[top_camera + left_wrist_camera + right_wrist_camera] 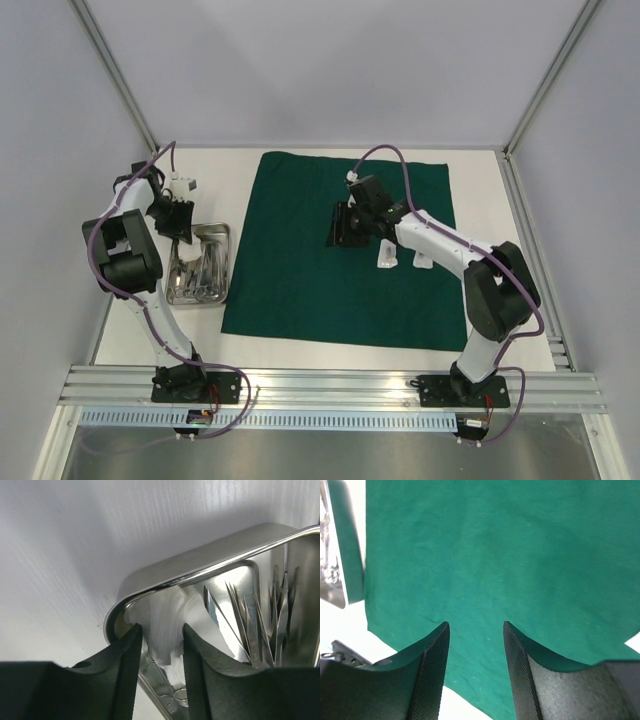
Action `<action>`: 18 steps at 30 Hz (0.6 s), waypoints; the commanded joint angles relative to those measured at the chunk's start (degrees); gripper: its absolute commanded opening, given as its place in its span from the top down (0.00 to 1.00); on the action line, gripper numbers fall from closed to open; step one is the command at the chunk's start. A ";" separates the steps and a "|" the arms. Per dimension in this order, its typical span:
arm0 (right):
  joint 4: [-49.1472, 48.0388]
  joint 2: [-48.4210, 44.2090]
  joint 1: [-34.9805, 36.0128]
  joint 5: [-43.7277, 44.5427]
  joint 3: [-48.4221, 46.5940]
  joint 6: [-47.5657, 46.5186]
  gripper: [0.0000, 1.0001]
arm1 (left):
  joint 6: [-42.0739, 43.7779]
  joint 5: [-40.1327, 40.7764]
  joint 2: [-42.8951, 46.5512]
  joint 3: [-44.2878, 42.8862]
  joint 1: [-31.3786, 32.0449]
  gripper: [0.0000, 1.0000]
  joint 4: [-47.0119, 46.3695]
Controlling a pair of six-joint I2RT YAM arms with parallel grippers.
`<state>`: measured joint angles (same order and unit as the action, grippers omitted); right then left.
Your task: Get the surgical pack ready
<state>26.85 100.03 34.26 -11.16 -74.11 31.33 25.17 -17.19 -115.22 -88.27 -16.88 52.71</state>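
Observation:
The steel tray [222,262] sits left of the dark green drape [300,280] and holds slim metal instruments [260,625]. White gauze [167,617] lies bunched in the tray's far corner. My left gripper [162,627] hangs over that corner with its jaws parted around the gauze, which brushes both fingers and rests on the tray. In the top view the left gripper [180,225] is at the tray's far left end. My right gripper [476,625] is open over the drape [495,555] with nothing between its fingers; from above the right gripper [345,225] is over the drape's middle.
Two small white pieces [386,255] lie on the drape beside the right forearm; what they are I cannot tell. The tray's edge [332,555] shows at the left of the right wrist view. Grey walls enclose the table on three sides.

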 commanded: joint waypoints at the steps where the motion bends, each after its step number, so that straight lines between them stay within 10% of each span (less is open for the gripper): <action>1: 1.62 -4.22 -1.30 2.54 -1.74 -1.27 0.50 | 1.99 3.12 1.13 -1.12 0.80 0.53 -2.52; 18: 5.22 -8.35 -4.11 5.18 -0.34 -2.68 0.48 | 3.31 6.03 6.14 -1.55 2.29 0.35 -2.96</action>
<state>31.09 94.56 30.76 -7.49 -73.97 29.89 26.81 -12.08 -113.71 -88.27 -14.66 50.13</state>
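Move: Just below the left fingertips, the white gauze in the tray's far left corner has its middle about 1 cm right, 2 cm back and 2 cm down. The tray's middle lies about 4 cm right and 6 cm back, with the metal tools about 6 cm right and 7 cm back. The right hand has the nearer paper packet some 12 cm to its right, about level and 9 cm below; the second packet stands 21 cm right, 1 cm back. Spreading its fingers wide, the left hand lets go of the gauze in the tray's corner, easing about 1 cm forward and then just starting to rise, with a slight roll. The right hand, empty and half open, travels about 4 cm right towards the nearer packet while climbing some 2.5 cm. ##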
